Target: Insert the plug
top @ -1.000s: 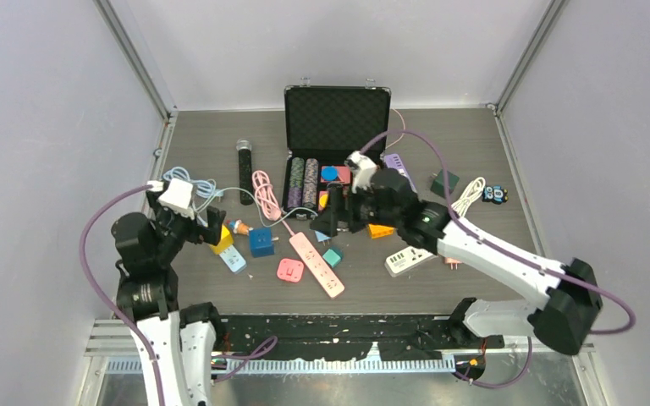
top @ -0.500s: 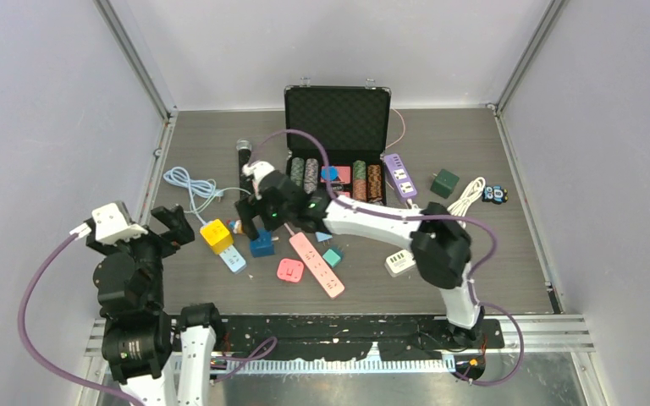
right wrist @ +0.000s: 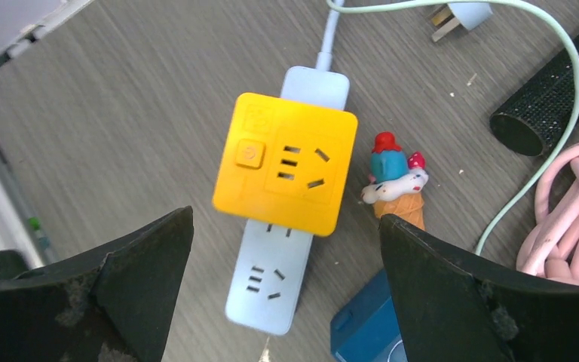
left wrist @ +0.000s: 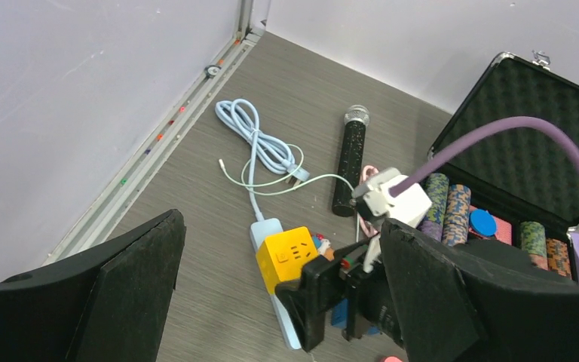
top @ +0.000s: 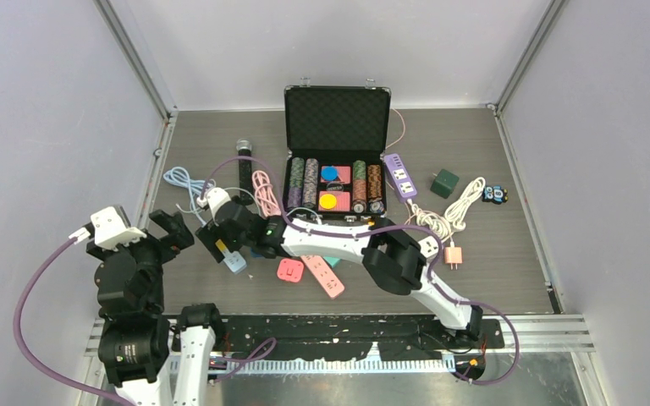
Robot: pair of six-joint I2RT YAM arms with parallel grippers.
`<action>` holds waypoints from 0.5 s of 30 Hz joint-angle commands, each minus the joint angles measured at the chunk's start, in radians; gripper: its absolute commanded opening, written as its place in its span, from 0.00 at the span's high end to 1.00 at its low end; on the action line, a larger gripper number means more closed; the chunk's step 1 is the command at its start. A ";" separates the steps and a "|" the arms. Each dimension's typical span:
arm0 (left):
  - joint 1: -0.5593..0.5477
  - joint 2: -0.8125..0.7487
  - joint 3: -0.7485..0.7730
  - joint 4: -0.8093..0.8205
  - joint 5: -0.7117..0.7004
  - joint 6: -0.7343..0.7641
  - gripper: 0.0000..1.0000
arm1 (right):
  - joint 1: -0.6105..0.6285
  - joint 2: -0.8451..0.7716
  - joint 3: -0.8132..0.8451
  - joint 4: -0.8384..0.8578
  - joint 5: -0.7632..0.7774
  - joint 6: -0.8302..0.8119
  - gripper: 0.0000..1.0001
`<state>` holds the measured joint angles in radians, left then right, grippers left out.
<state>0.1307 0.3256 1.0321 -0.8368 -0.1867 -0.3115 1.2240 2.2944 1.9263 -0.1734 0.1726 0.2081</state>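
Observation:
A yellow cube adapter (right wrist: 286,162) sits on top of a light blue power strip (right wrist: 271,279), leaving the strip's lower sockets bare. A loose white plug (right wrist: 456,15) on a pale green cable lies just beyond the strip's cord end. My right gripper (right wrist: 286,222) hangs open right over the cube and strip, with nothing between its fingers. In the top view the right gripper (top: 220,241) covers most of the cube. My left gripper (left wrist: 283,222) is open and empty, raised to the left of the strip (left wrist: 268,226), looking down on the cube (left wrist: 295,256).
An ice-cream toy (right wrist: 396,185), a dark blue cube (right wrist: 366,328), a coiled pink cable (right wrist: 565,226) and a black microphone (right wrist: 550,98) crowd the strip's right side. A pink strip (top: 322,275), pink adapter (top: 290,270) and the open chip case (top: 336,118) lie further right.
My right arm has swept left from the case area to above the yellow cube. My left arm has pulled back to the left. Both grippers stayed open.

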 commanded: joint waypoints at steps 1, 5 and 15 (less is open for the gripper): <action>-0.007 0.019 0.023 0.009 0.041 0.000 0.00 | 0.003 0.060 0.092 0.063 0.092 -0.041 0.03; -0.008 0.024 0.019 0.010 0.050 0.002 0.00 | 0.006 0.109 0.125 0.101 0.117 -0.048 0.03; -0.024 0.031 0.019 0.031 0.052 0.059 0.01 | 0.049 0.194 0.222 0.130 0.184 -0.071 0.08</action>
<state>0.1162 0.3428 1.0321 -0.8387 -0.1532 -0.2932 1.2434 2.4733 2.0560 -0.0868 0.2764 0.1566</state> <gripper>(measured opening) 0.994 0.970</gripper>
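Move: The right hand, open, is just short of the yellow plug, which sits about 3 cm ahead, 3 cm left and 6 cm below. The blue power strip under it centres about 1 cm ahead and 2 cm left. The ice-cream figure is roughly 5 cm ahead, 2 cm right; the blue plug is level, 7 cm right. From the left hand the yellow plug lies some 11 cm ahead, 8 cm right and 28 cm down. The right hand sinks about 4 cm, easing left and slightly forward, bringing its still-open fingers towards the yellow plug. ##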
